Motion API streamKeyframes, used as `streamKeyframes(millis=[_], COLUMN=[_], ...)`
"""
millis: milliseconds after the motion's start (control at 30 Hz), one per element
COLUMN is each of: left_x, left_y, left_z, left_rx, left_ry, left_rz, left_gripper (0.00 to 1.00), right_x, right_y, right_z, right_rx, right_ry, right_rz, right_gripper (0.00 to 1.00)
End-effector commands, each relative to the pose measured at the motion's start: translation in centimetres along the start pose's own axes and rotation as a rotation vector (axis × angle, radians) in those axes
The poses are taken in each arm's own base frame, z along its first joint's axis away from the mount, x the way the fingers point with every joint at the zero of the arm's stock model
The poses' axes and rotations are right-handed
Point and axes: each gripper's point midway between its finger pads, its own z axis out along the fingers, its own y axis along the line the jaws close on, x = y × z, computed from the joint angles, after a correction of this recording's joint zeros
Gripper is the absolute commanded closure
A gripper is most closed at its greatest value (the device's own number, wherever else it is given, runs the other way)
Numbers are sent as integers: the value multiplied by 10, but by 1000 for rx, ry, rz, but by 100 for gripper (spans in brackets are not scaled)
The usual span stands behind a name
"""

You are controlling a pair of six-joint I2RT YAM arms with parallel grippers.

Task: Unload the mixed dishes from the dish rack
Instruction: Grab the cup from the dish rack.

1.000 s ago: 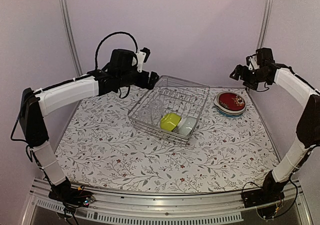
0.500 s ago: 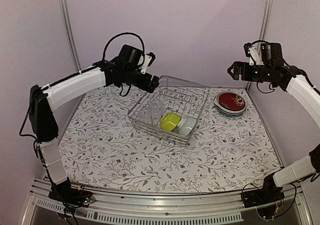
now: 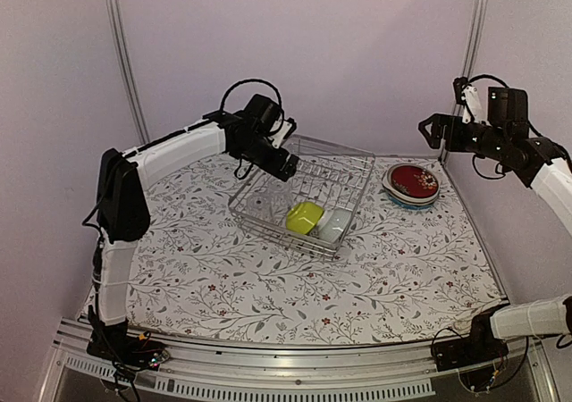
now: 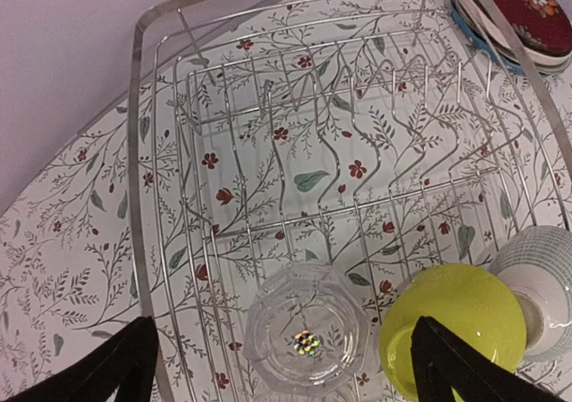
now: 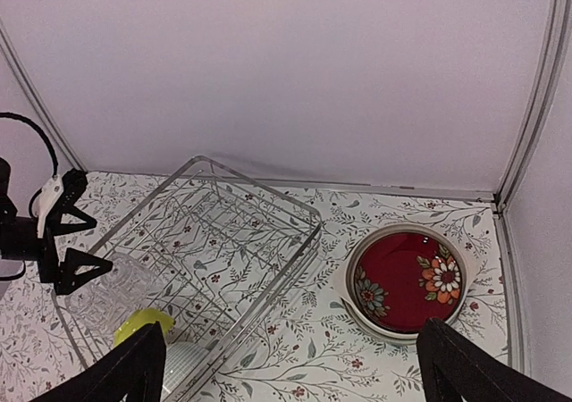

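The dish rack [image 3: 308, 183] is a silver wire basket on the flowered table. In its near end sit two clear glasses [image 4: 307, 339], a yellow-green bowl [image 4: 456, 326] and a pale bowl [image 4: 541, 286]; its plate prongs stand bare. To the right of the rack lies a stack of plates [image 3: 413, 185] with a dark red flowered one [image 5: 407, 281] on top. My left gripper [image 3: 288, 158] hangs open above the rack's left side, over the glasses, touching nothing. High over the back right corner, my right gripper [image 3: 431, 132] is open and holds nothing.
A flowered cloth [image 3: 268, 286] covers the table. Metal frame posts [image 3: 121, 54] stand at the back left and back right corners against a pale wall. The rack's slanted wire sides [image 5: 259, 286] rise between the two arms.
My left arm has come down over the rack's left side. The right arm has lifted and drawn back to the right, away from the plates.
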Motion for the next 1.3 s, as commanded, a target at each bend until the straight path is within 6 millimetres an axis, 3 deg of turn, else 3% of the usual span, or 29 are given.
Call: streamKeyframes(millis=[0,267,933,1133,1267], left_x=[16,29,48,50,47], left_y=[-4,-9,-13,-12,-10], left_z=[16,35,57,61,59], left_rx=[19,33,74,71,65], left_ry=[80,133,193,198,186], left_rz=[13,12,-9,-6,-5], left_gripper=[1,2,9,17,29], right_x=[15,25,33,36,40], right_y=[8,19,26,33,37], right_z=[6,17,34,36,39], right_rx=[-58,-122,-167,-210,-234], right_ry=[60,108,156,175,196], right_rz=[21,48,96,129,153], right_gripper=[1,1,2,2,1])
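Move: Almost straight below the open left hand, some 10 cm down and about 2 cm to its right, stands the clear cup in the rack. The other clear cup is about 6 cm back and 4 cm to the left of the hand, the yellow bowl 6 cm back and 9 cm right, the white bowl 9 cm back and 16 cm right, all slightly lower. From the right hand the cup lies roughly 10 cm ahead, 30 cm left and 27 cm below. Sinking about 7 cm almost straight down onto the clear cup beside the yellow bowl, the left hand slows midway, tips its fingers some 10 degrees steeper, then holds its height while the fingers, now on either side of the cup, begin to close and seem to meet its walls. The open right hand drifts down and left, about 5 cm and 4 cm. ##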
